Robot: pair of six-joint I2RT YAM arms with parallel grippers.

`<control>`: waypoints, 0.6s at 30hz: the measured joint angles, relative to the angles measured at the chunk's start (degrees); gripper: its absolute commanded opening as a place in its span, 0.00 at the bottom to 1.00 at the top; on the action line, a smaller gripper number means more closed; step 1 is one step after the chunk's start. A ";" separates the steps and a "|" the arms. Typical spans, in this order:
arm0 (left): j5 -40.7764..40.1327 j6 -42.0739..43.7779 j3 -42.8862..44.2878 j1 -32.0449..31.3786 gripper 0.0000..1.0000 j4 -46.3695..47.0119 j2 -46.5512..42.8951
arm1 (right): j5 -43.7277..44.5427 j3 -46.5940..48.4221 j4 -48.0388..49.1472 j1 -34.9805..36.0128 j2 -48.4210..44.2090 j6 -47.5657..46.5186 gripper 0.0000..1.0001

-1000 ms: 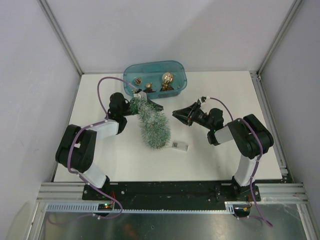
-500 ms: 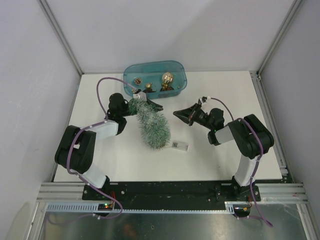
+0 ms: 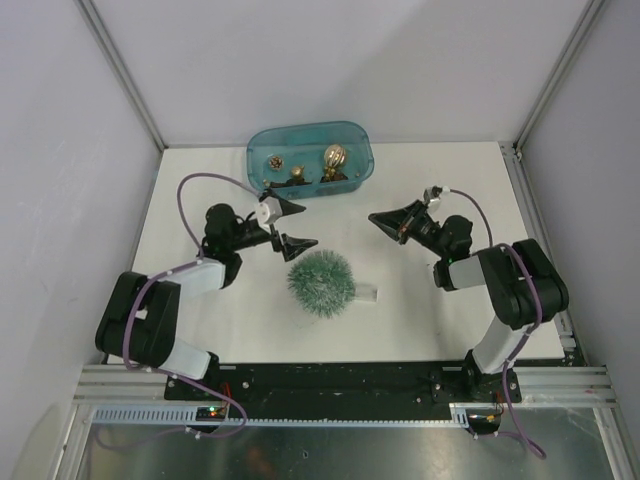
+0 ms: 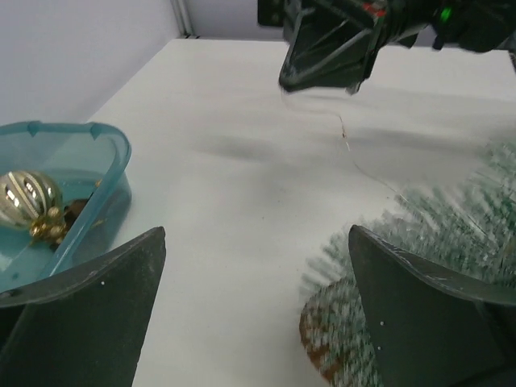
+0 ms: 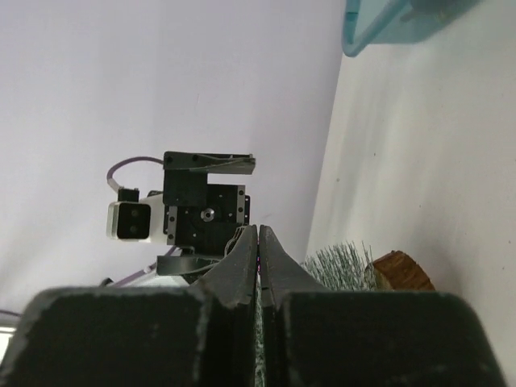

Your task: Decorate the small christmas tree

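Observation:
The small christmas tree [image 3: 321, 284] looks round and bristly from above, at the table's middle. In the left wrist view the small christmas tree [image 4: 419, 234] is blurred, its wood base turned toward the camera; the right wrist view also shows the tree [image 5: 343, 262]. My left gripper [image 3: 297, 225] stands open just up-left of the tree, apart from it, nothing between its fingers [image 4: 113, 282]. My right gripper [image 3: 375, 218] is shut, up-right of the tree. A thin thread [image 4: 355, 153] runs from the right gripper [image 4: 322, 76] down to the tree.
A teal tub [image 3: 258, 140] stands at the back and holds a gold ball ornament [image 3: 334, 157] and small brown ornaments [image 3: 275, 161]. The tub's rim [image 4: 105, 145] lies behind my left fingers. A small white tag [image 3: 367, 293] lies beside the tree.
My left gripper opened, let go of the tree and drew back left. The tree went from lying slantwise to round from above, nearer the front. My right gripper shut and pulled back to the right.

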 measured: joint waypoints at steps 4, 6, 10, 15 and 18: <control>-1.97 2.01 -4.00 1.38 1.00 -1.29 -3.30 | 0.02 -0.61 -0.94 0.04 -4.61 -4.59 0.00; -3.02 3.30 -5.42 1.92 1.00 -2.27 -4.52 | 0.42 -0.59 -2.12 0.24 -7.15 -7.10 0.00; -4.33 4.96 -7.17 2.34 1.00 -3.89 -6.54 | 1.92 1.60 -6.86 1.36 -8.57 -11.65 0.00; -2.64 7.41 -7.26 4.87 1.00 -6.34 -9.09 | 3.52 5.51 -11.63 2.62 -6.16 -15.61 0.00; 0.90 10.19 -5.64 7.65 1.00 -9.81 -11.02 | 3.80 6.19 -13.40 2.62 -3.69 -17.38 0.00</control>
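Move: Standing loose, its foot down and its top leaning towards the robot, the christmas tree has its middle about 13 cm back of the open left hand, 5 cm right and some 9 cm lower. The blue bin is about 16 cm ahead of that hand, 2 cm to its right; the white box about 16 cm back and 15 cm right. From the shut right hand the tree is some 15 cm back and 11 cm left. Backing off with its fingers still wide open, the left hand goes about 5 cm left, away from the tree, dipping some 2 cm and coming up again. The right hand stays shut, seemingly still on the thin wire; it lifts nearly 4 cm and sinks most of the way back, then eases about 2 cm forward and slightly left while the wrist rolls some 15 degrees. ##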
